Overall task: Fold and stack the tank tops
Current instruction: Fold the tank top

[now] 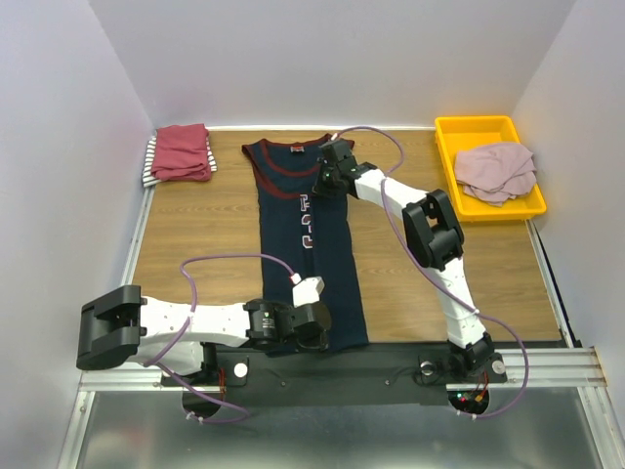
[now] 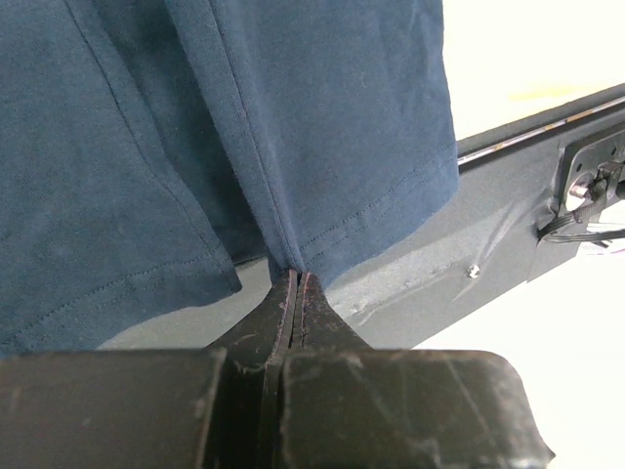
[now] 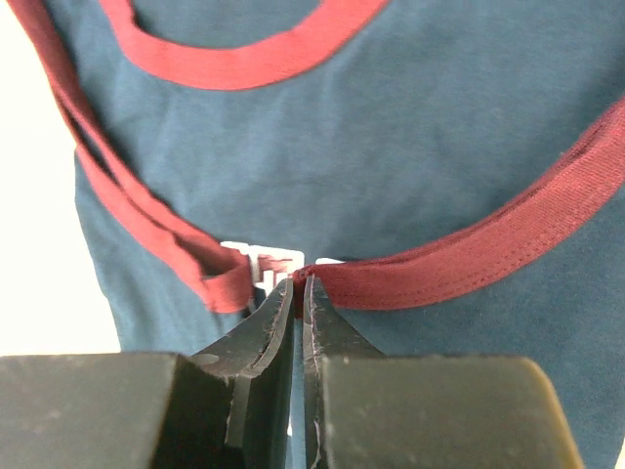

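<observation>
The navy jersey point(image 1: 312, 264) with maroon trim lies lengthwise down the middle of the table, its right side folded in over the white number. My left gripper point(image 1: 322, 332) is at the near end, shut on the jersey's bottom hem point(image 2: 322, 244), which bunches into the fingertips point(image 2: 296, 276). At the far end, my right gripper point(image 1: 322, 184) is shut on the maroon armhole trim point(image 3: 459, 259), just below the neckline. A dark-red top point(image 1: 183, 151) lies folded on a striped one point(image 1: 150, 161) at the far left. A dusty-pink top point(image 1: 496, 171) sits crumpled in the tray.
The yellow plastic tray point(image 1: 474, 124) stands at the far right corner. A black metal rail point(image 1: 391, 362) with the arm bases runs along the near edge, under the jersey's hem. White walls close in the table on three sides.
</observation>
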You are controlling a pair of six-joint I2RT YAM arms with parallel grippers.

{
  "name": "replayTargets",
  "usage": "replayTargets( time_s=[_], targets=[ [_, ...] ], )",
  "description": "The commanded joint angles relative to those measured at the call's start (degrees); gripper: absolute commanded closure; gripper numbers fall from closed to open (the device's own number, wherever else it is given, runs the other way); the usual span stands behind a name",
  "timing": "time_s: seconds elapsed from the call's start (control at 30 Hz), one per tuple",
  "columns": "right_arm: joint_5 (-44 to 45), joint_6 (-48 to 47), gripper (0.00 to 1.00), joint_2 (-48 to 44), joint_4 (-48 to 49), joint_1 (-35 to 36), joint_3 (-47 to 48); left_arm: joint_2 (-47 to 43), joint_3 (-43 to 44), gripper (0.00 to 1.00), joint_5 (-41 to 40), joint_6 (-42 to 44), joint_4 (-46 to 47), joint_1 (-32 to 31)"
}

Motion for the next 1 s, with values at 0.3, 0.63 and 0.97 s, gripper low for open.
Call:
replayTargets(
  time_s=[0.3,0.63,0.97],
  targets=[
    [2.3,-0.2,1.0,1.1,2.4,1.0,4.3,-1.2,-1.6,1.0,3.3,-0.8,-0.1,-0.4],
    [2.3,-0.9,0.76,0.0,2.4,1.0,3.8,-3.5,1.0,0.71,-0.6,-0.7,-3.6,-0.4],
    [2.0,-3.4,0.27,-5.6,1.8,1.1,3.6,-15.5,7.3,0.52,-14.3,-5.9,-17.7,-0.2]
  ],
)
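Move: Both hands already hold the tank top's right flap, and its place is beside the left flap's inner edge: about 2 cm to the left of each hand, level fore and aft, about 1 cm down. The table's front edge lies some 2 cm ahead of the left hand, and the hem's right corner roughly 12 cm to its right. From the right hand, the collar label is about 10 cm ahead and 4 cm left. Drawing the right flap leftward to the middle, both hands shift it about 1 cm, the right hand rising slightly before coming down and the left hand sinking as it shifts. Both then open their fingers and let go; the left climbs some 7 cm off the hem and starts forward, while the right stays low over the armhole and lifts just over a centimetre. ##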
